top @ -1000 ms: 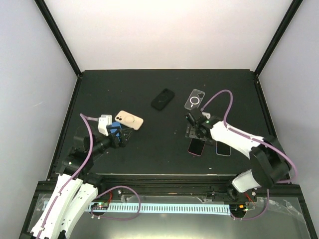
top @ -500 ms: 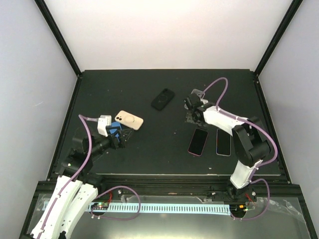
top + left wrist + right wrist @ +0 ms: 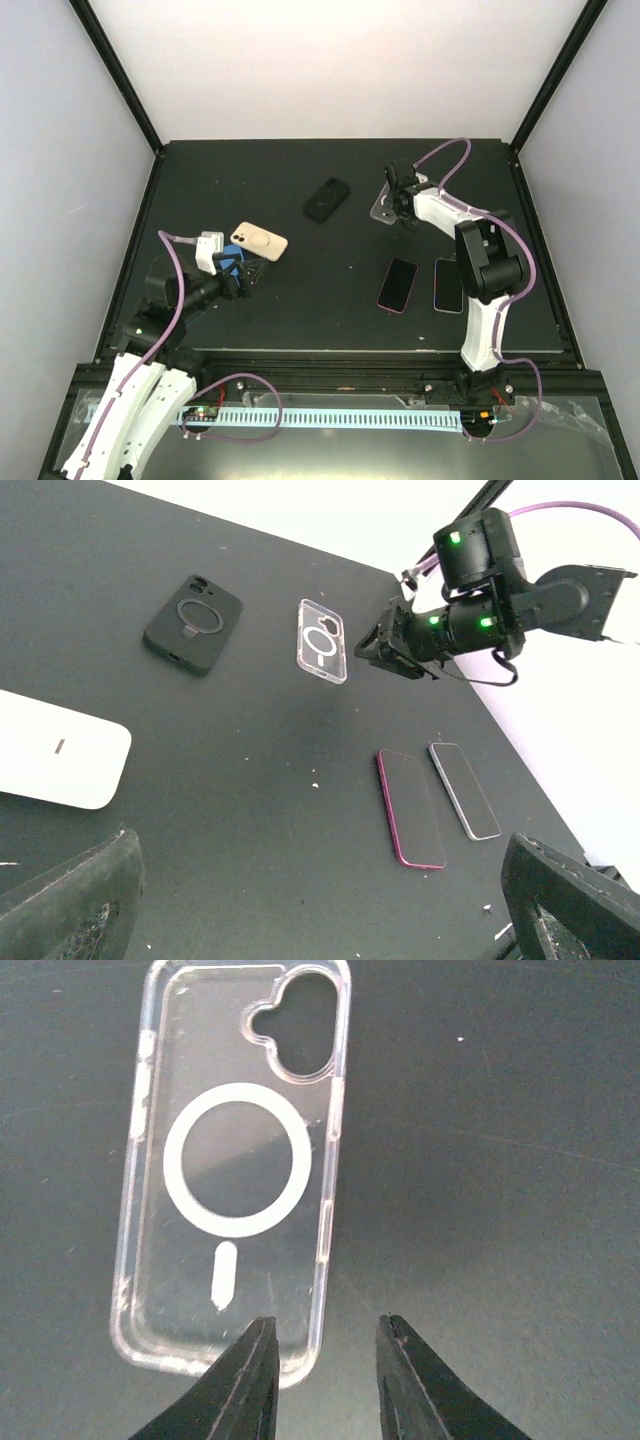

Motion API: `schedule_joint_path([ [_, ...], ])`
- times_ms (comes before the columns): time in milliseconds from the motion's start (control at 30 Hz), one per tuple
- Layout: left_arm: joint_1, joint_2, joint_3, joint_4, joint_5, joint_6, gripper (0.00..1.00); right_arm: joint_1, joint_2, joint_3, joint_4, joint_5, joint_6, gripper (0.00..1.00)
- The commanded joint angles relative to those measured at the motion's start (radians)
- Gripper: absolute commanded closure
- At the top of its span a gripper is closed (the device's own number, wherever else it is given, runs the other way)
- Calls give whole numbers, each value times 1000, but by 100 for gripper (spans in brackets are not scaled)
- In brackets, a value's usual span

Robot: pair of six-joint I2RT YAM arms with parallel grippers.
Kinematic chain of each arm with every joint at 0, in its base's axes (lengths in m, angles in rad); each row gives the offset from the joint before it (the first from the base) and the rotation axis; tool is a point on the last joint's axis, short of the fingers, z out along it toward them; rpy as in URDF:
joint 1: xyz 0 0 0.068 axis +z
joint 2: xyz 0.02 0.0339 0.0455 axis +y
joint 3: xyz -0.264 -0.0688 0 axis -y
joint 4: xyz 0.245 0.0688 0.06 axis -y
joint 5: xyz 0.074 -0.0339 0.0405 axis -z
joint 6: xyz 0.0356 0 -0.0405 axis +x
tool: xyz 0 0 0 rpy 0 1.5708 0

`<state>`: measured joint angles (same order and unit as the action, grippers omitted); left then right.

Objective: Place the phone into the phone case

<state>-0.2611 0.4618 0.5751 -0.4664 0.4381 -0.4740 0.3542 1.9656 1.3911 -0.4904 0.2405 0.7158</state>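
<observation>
A clear phone case [image 3: 235, 1170] with a white ring lies flat at the back right of the table [image 3: 386, 203]. My right gripper [image 3: 325, 1325] hovers low over its near right corner. The jaws stand a narrow gap apart, with the case's right edge between them, and neither finger visibly presses it. A pink-edged phone [image 3: 398, 284] and a silver-edged phone [image 3: 448, 285] lie face up side by side nearer the arm bases. My left gripper [image 3: 245, 270] stays at the left, wide open and empty, its view taking in both phones [image 3: 411, 807].
A black case with a ring stand [image 3: 327, 198] lies at the back centre. A beige case [image 3: 260, 240] sits just beyond my left gripper. The right arm's purple cable arcs over the back right corner.
My right gripper has travelled from above the two phones to the clear case at the back, and its jaws have narrowed. The left arm has not moved.
</observation>
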Motion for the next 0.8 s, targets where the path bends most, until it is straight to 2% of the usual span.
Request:
schedule_joint_path([
  [0, 8, -21, 10, 17, -2, 1, 1, -34, 59, 64, -12, -17, 30, 72],
  [333, 8, 4, 11, 24, -7, 6, 1, -51, 158, 143, -39, -104, 62, 78],
  [633, 8, 13, 7, 31, -13, 4, 1, -52, 219, 175, -71, -110, 66, 83],
  [767, 8, 19, 9, 21, -26, -1, 1, -52, 227, 175, -71, -129, 56, 94],
])
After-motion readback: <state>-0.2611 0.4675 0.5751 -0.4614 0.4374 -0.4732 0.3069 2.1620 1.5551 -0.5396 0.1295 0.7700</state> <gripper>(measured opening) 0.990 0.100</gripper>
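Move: The clear phone case's middle lies about 7 cm ahead of the right gripper, 3 cm to its left and 5 cm below. The black case is some 18 cm to the left of the clear case, level with it. The red-edged phone lies about 18 cm behind the gripper and 3 cm left, with the silver-edged phone 18 cm behind and 10 cm right. From the idle left gripper, the clear case is roughly 32 cm ahead, 32 cm right and 22 cm below. Lower the right gripper about 4.5 cm while easing it some 2.5 cm forward, onto the near half of the clear phone case's right long wall. Straddle that wall with one finger inside the case and one outside, tip the fingers slightly more downward, and close from about a third open to nearly shut so the fingertips pinch the wall. ##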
